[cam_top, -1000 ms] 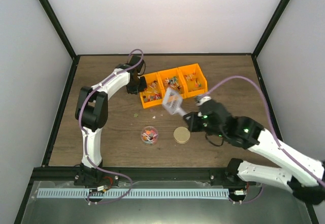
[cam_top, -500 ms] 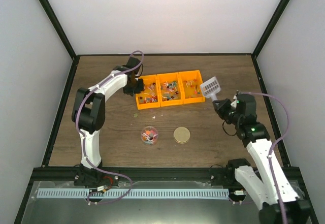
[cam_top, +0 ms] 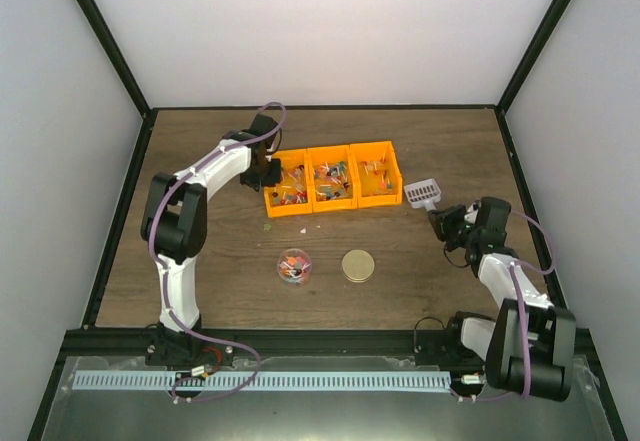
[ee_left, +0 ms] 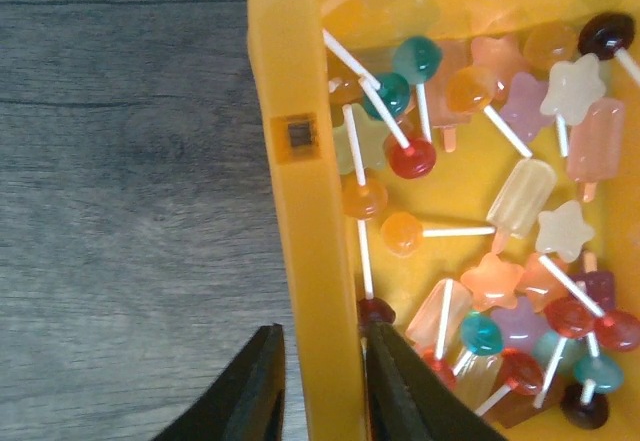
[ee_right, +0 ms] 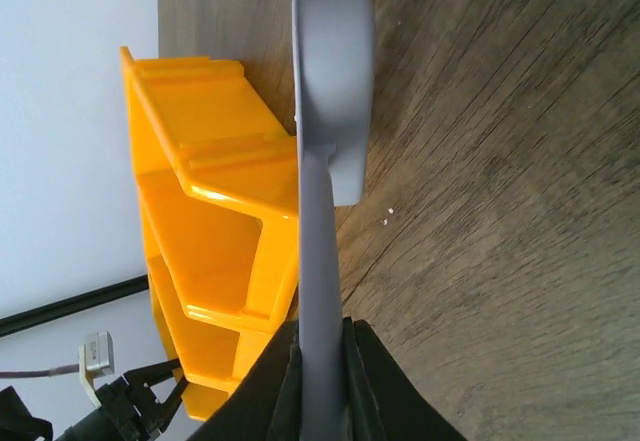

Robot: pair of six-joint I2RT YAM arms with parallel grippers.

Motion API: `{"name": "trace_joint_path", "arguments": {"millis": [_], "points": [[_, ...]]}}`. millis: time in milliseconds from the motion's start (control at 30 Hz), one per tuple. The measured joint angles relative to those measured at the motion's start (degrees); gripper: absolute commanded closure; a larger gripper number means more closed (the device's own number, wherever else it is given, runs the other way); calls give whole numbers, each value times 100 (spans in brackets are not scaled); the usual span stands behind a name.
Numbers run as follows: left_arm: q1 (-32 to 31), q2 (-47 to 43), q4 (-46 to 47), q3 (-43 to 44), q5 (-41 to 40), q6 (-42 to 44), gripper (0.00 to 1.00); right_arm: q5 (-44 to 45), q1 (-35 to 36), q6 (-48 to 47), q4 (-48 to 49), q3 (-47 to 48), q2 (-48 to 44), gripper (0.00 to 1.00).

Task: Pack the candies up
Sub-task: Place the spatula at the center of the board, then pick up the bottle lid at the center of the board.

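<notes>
Small mixed-colour candies (ee_left: 480, 261), many on sticks, fill three orange bins (cam_top: 332, 176). My left gripper (cam_top: 262, 173) straddles the left wall of the left bin (ee_left: 305, 221), one finger outside and one inside, opening around the wall (ee_left: 322, 339). My right gripper (cam_top: 447, 224) is shut on the handle of a grey scoop (cam_top: 422, 193), which sits low over the table just right of the bins. In the right wrist view the scoop (ee_right: 335, 81) stands edge-on above my fingers (ee_right: 320, 341); its inside is hidden. A small clear jar (cam_top: 294, 265) holds some candies.
A round gold lid (cam_top: 358, 265) lies on the table right of the jar. A small green scrap (cam_top: 268, 227) lies in front of the left bin. The bins show from the side in the right wrist view (ee_right: 210, 211). Black frame posts bound the table.
My right arm swung the scoop from in front of the bins out to the right and lowered it near the table. The row of bins shifted slightly left with my left gripper.
</notes>
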Motion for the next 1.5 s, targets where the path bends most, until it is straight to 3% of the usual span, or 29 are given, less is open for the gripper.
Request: {"name": "trace_joint_path", "arguments": {"millis": [267,500,600,833,1100,1233,1333,1433,1500], "points": [[4,-2,-166,-116,-151,127,50,35,-4,-496,57,24,328,55],[7,-142,-289,-114,-179,164,44,439,-4,-1182,-761,83,72,36],[7,-262,-308,-109,-179,160,39,754,-4,-1491,-1268,210,-243,34],[7,-485,-291,-125,-179,105,14,1436,-4,-1939,-2186,334,-741,28],[17,-1305,225,-662,-264,-7,0,2074,144,-2225,-3053,376,-1263,24],[48,-2131,896,-1311,-328,-129,0,2529,896,-2218,-3451,780,-1425,21],[173,-2632,1279,-1690,-138,-321,0,2837,1718,-2166,-3670,1134,-1287,13],[387,-2741,1602,-1956,133,-573,0,3154,2671,-2065,-3956,1488,-841,2],[481,-2754,1768,-2223,186,-695,0,3355,3373,-1965,-4203,1801,-341,0]]}}
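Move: The spot on the board for the spatula in my right hand is just under its blade, about 5 cm ahead, 3 cm left and 3 cm down. From that hand the orange tray's middle lies some 12 cm ahead and 23 cm left, and the lid about 15 cm back and 16 cm left. My left fingers are still astride the tray's left wall, its middle about 17 cm right and 2 cm ahead, the candy bowl roughly 8 cm right and 26 cm back. With my right hand I open the fingers while sinking about 2 cm and let go of the spatula. I draw back some 6 cm, drifting right, then swing about 10 cm left towards the lid, rolling the hand to point down. My left hand opens wide, eases slightly back and left, rises off the tray wall by about 10 cm and moves further left. ##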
